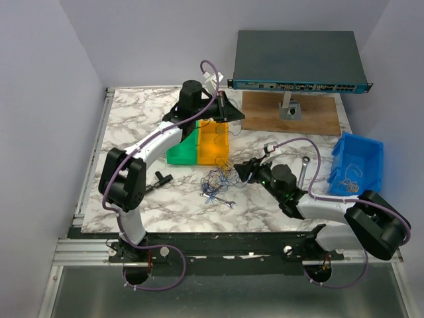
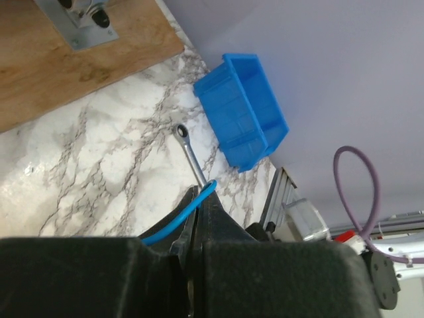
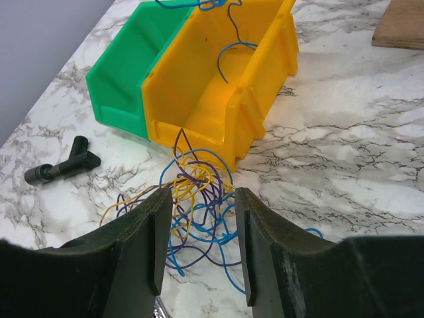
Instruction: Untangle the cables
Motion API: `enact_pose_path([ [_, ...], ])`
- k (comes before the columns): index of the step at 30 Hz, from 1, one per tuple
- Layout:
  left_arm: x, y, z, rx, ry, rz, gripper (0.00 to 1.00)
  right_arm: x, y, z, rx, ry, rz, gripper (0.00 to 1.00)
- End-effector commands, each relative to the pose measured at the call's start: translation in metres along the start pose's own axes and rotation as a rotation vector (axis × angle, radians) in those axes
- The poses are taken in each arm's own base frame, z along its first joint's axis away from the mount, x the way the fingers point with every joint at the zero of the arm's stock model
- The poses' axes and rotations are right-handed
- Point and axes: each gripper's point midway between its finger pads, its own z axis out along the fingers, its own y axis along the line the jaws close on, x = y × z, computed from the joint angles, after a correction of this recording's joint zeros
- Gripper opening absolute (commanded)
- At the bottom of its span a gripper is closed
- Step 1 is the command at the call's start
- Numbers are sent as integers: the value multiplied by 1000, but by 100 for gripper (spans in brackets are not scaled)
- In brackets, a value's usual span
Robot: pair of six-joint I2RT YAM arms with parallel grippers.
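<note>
The cables point(image 1: 217, 180) lie as a loose tangle of thin blue, yellow and purple wires on the marble table, just in front of the yellow bin point(image 1: 214, 140). My right gripper point(image 1: 240, 169) sits low at the tangle's right side. In the right wrist view it point(image 3: 202, 195) is open, with the cables point(image 3: 205, 222) on the table between and beyond its fingers, nothing pinched. My left gripper point(image 1: 223, 110) hovers over the yellow bin's far end. It point(image 2: 202, 191) is shut on a single blue cable point(image 2: 173, 220). That blue cable point(image 3: 229, 46) dangles into the yellow bin point(image 3: 218, 93).
A green bin point(image 1: 182, 147) adjoins the yellow one. A black T-shaped tool point(image 1: 161, 177) lies to the left, a steel wrench point(image 1: 303, 169) to the right. A blue bin point(image 1: 358, 163) holds a few wires. A network switch point(image 1: 298, 63) stands on a wooden board point(image 1: 291, 114).
</note>
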Motion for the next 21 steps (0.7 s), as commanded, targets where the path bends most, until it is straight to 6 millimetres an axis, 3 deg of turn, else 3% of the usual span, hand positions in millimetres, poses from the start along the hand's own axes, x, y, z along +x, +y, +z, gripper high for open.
enact_pose_path([
  [1,9,26,-8,-38,-26,-30,0,-9,-2,-2,15,-43,-11,50],
  [9,23,112,-33,-257,-53,-160,0,-8,-2,-2,16,-42,-12,50],
  [14,24,166,-49,-561,-14,-137,0,-9,-2,-2,17,-44,-13,50],
  [21,37,198,-58,-859,169,-7,0,-8,-2,-1,16,-42,-14,50],
])
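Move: About 8 cm ahead of the left hand, 9 cm to its left and some 25 cm below is the yellow bin, over which the blue cable in its fingers is being taken. The green bin adjoins it, 11 cm farther left; the cable tangle lies about 5 cm back, 7 cm left and 27 cm below the left hand. From the right hand the yellow bin is some 19 cm ahead, 11 cm left and 9 cm lower. Lowering the blue cable, still pinched in its shut fingers, the left hand sinks about 13 cm while swinging left and then also forward by some 8 to 9 cm each, in over the yellow bin. The wrist turns about 25 degrees counter-clockwise, and the fingers tip from nearly level to well downward. ##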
